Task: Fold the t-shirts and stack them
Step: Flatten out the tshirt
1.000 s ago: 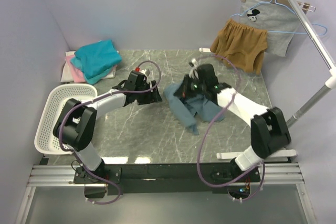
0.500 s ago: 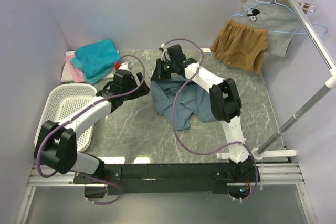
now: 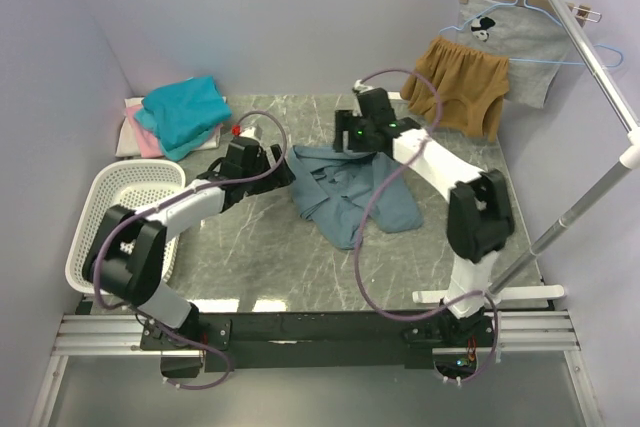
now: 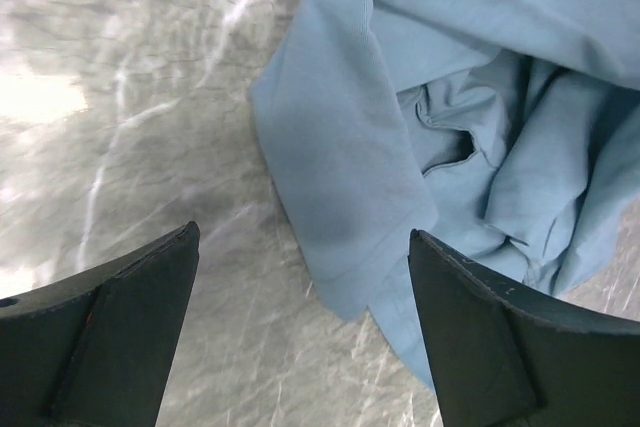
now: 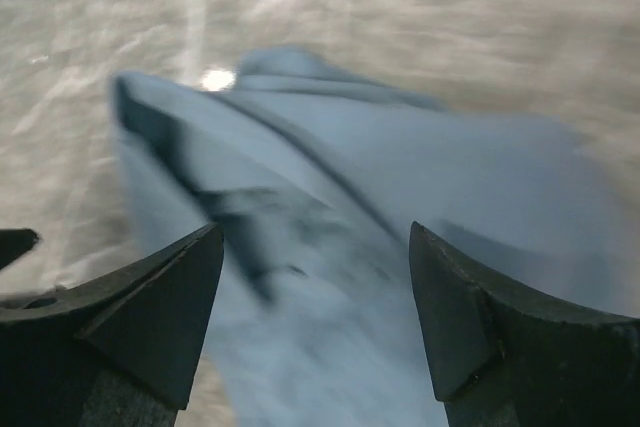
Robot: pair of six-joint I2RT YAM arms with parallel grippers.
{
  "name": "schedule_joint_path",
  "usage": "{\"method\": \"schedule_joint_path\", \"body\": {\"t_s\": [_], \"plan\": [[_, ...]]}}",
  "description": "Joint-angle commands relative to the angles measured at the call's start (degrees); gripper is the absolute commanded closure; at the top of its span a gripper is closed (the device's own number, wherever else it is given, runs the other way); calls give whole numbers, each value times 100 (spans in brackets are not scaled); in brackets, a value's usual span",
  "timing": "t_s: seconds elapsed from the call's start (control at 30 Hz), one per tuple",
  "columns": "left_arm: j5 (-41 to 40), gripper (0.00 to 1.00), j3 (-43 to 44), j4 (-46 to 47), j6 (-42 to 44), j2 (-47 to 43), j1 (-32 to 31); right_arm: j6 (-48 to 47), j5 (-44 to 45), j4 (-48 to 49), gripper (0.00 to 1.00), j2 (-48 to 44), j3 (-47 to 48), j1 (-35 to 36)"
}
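Observation:
A large grey-blue t-shirt [image 3: 356, 190] lies crumpled and partly spread in the middle of the marble table [image 3: 250, 247]. My left gripper [image 3: 284, 165] is open at the shirt's left edge. In the left wrist view its jaws [image 4: 303, 234] straddle a sleeve hem of the t-shirt [image 4: 350, 167] without holding it. My right gripper [image 3: 346, 137] is open just above the shirt's far edge. The blurred right wrist view shows blue cloth [image 5: 400, 177] below the open gripper [image 5: 315, 229]. At the back left, a folded teal t-shirt [image 3: 185, 112] lies on a pink one [image 3: 143, 134] and a white one [image 3: 127, 137].
A white plastic basket [image 3: 100, 217] stands at the left edge. Mustard-brown shorts [image 3: 455, 87] and a light grey printed garment [image 3: 512, 42] on a hanger hang from a metal rail [image 3: 590, 67] at the back right. The rail's stand [image 3: 560, 222] is by the right edge.
My right gripper carried the bunched blue shirt towards the back, then opened and let it go. The shirt now lies more spread out. My left gripper opened wider and stands by the shirt's left edge.

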Motion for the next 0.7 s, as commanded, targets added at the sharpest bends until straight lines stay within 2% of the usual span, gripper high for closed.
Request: {"method": "schedule_joint_path", "body": {"t_s": [0.0, 0.2, 0.3, 0.67], "plan": [[419, 9, 35, 772, -105, 359, -6, -589, 1599, 93, 19, -1022, -899, 26], [788, 10, 360, 1194, -237, 1053, -14, -818, 2285, 119, 18, -1532, -1718, 17], [973, 10, 509, 1519, -316, 1326, -41, -792, 2015, 198, 18, -1489, -1920, 17], [1088, 12, 923, 1590, -254, 1835, -313, -484, 2286, 5, 18, -909, -1816, -36]]}}
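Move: The t-shirt's left edge lies about 6 cm right of the left hand, some 3 cm ahead and 9 cm below; the folded stack is roughly 26 cm left and 14 cm ahead of that hand. From the right hand, the t-shirt's right edge is some 14 cm right, 7 cm back and 12 cm down, with the shirt's middle about 4 cm right and 10 cm back. Both open hands shift right over the t-shirt, left hand about 7 cm, right hand 10 cm and back, sinking. ##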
